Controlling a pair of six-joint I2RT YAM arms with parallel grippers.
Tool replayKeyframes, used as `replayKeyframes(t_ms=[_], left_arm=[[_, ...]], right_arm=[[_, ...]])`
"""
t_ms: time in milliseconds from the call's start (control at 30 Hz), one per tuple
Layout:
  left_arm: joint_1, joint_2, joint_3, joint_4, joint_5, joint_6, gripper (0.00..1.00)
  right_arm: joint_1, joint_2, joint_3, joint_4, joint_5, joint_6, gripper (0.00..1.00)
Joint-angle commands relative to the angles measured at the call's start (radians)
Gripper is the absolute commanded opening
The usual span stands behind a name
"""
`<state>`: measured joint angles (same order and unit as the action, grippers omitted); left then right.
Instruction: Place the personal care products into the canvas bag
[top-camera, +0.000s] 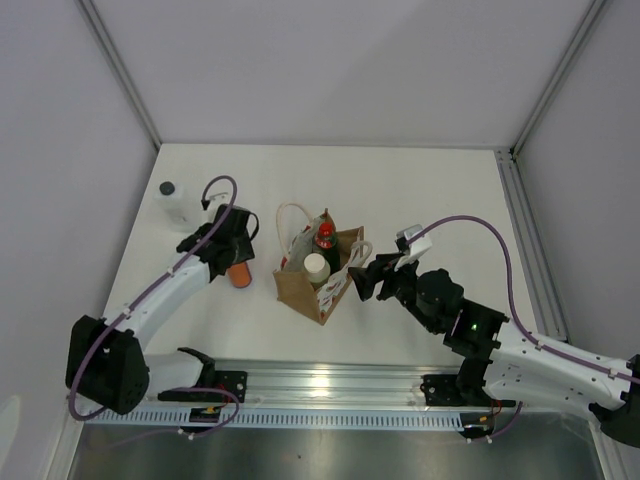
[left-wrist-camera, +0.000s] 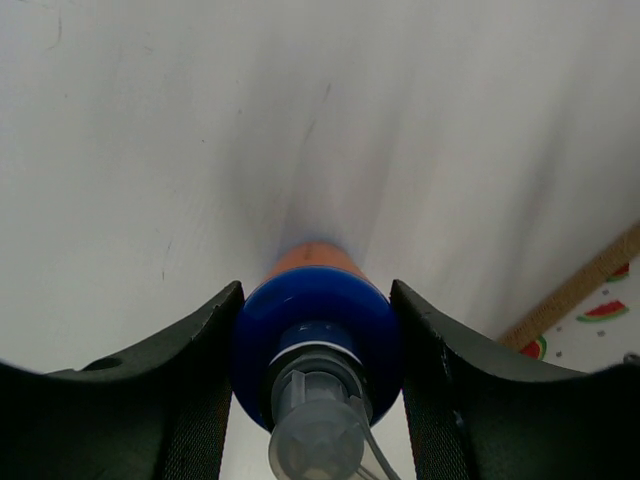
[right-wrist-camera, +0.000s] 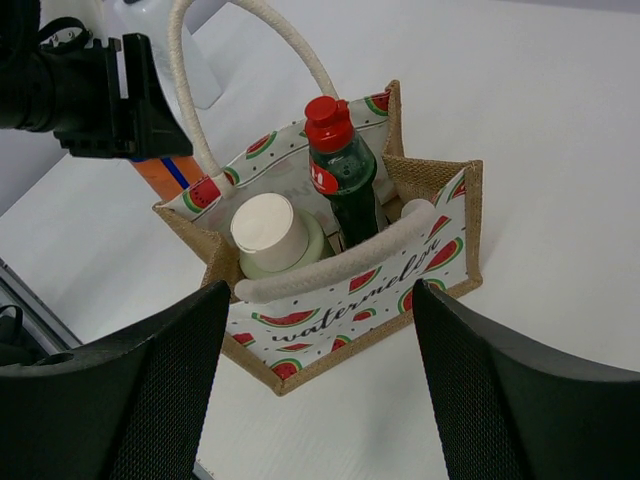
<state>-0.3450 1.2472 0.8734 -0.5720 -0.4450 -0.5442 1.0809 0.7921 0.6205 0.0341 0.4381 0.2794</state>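
Observation:
The canvas bag (top-camera: 300, 290) stands mid-table, with a watermelon print on its side (right-wrist-camera: 330, 310). Inside it stand the olive-green bottle with a cream cap (top-camera: 316, 266) (right-wrist-camera: 270, 235) and the dark bottle with a red cap (top-camera: 325, 238) (right-wrist-camera: 340, 165). My left gripper (top-camera: 232, 255) (left-wrist-camera: 315, 290) is shut on the blue cap of the orange bottle (top-camera: 240, 274) (left-wrist-camera: 315, 320), just left of the bag. The clear bottle with a black cap (top-camera: 172, 200) stands at the far left. My right gripper (top-camera: 362, 280) (right-wrist-camera: 320, 295) is open and empty, close to the bag's right side.
White enclosure walls ring the table on three sides. A metal rail (top-camera: 330, 385) runs along the near edge by the arm bases. A second rail (top-camera: 525, 230) runs along the right edge. A corner of the bag (left-wrist-camera: 590, 290) shows in the left wrist view.

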Motion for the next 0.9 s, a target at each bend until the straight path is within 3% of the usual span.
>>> replayKeyframes(t_ms=[0, 300, 467, 667, 867], left_arm=[[-0.078, -0.122, -0.023, 0.040, -0.060, 0.013, 0.01], [-0.160, -0.267, 0.002, 0.044, -0.006, 0.023, 0.01], [-0.209, -0.365, 0.098, 0.009, -0.006, 0.026, 0.01], [-0.258, -0.377, 0.277, -0.084, -0.066, 0.085, 0.01], [-0.325, -0.381, 0.386, -0.078, -0.063, 0.115, 0.01]], right_arm=[[0.004, -0.019, 0.027, 0.021, 0.024, 0.001, 0.78], [0.004, -0.016, 0.025, 0.023, 0.040, -0.006, 0.78], [0.004, -0.016, 0.025, 0.023, 0.044, -0.006, 0.77], [0.004, -0.016, 0.024, 0.023, 0.045, -0.006, 0.77], [0.004, -0.014, 0.024, 0.024, 0.048, -0.008, 0.77]])
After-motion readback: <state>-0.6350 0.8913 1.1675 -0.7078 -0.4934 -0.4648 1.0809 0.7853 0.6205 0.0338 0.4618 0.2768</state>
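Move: My left hand, low over the table, already holds the orange bottle upright; the bag it is meant for has its middle about 19 cm to my right, level with me and some 7 cm lower. In the bag, the red-capped bottle stands 21 cm right and 4 cm ahead, the white-lidded jar 18 cm right and 2 cm back. The white bottle is roughly 15 cm left and 14 cm ahead. From my right hand the bag lies about 10 cm ahead and 9 cm left, well below. With my left hand I keep my grip on the orange bottle and raise it, slowly at first and then fast, about 20 cm up. Meanwhile I ease some 6 cm right, to the bag's side, and 4 cm back. My wrist tips the fingers up nearly 30 degrees and turns a little clockwise, so the bottle's lower end swings out ahead of my hand and round to the bag's side. ##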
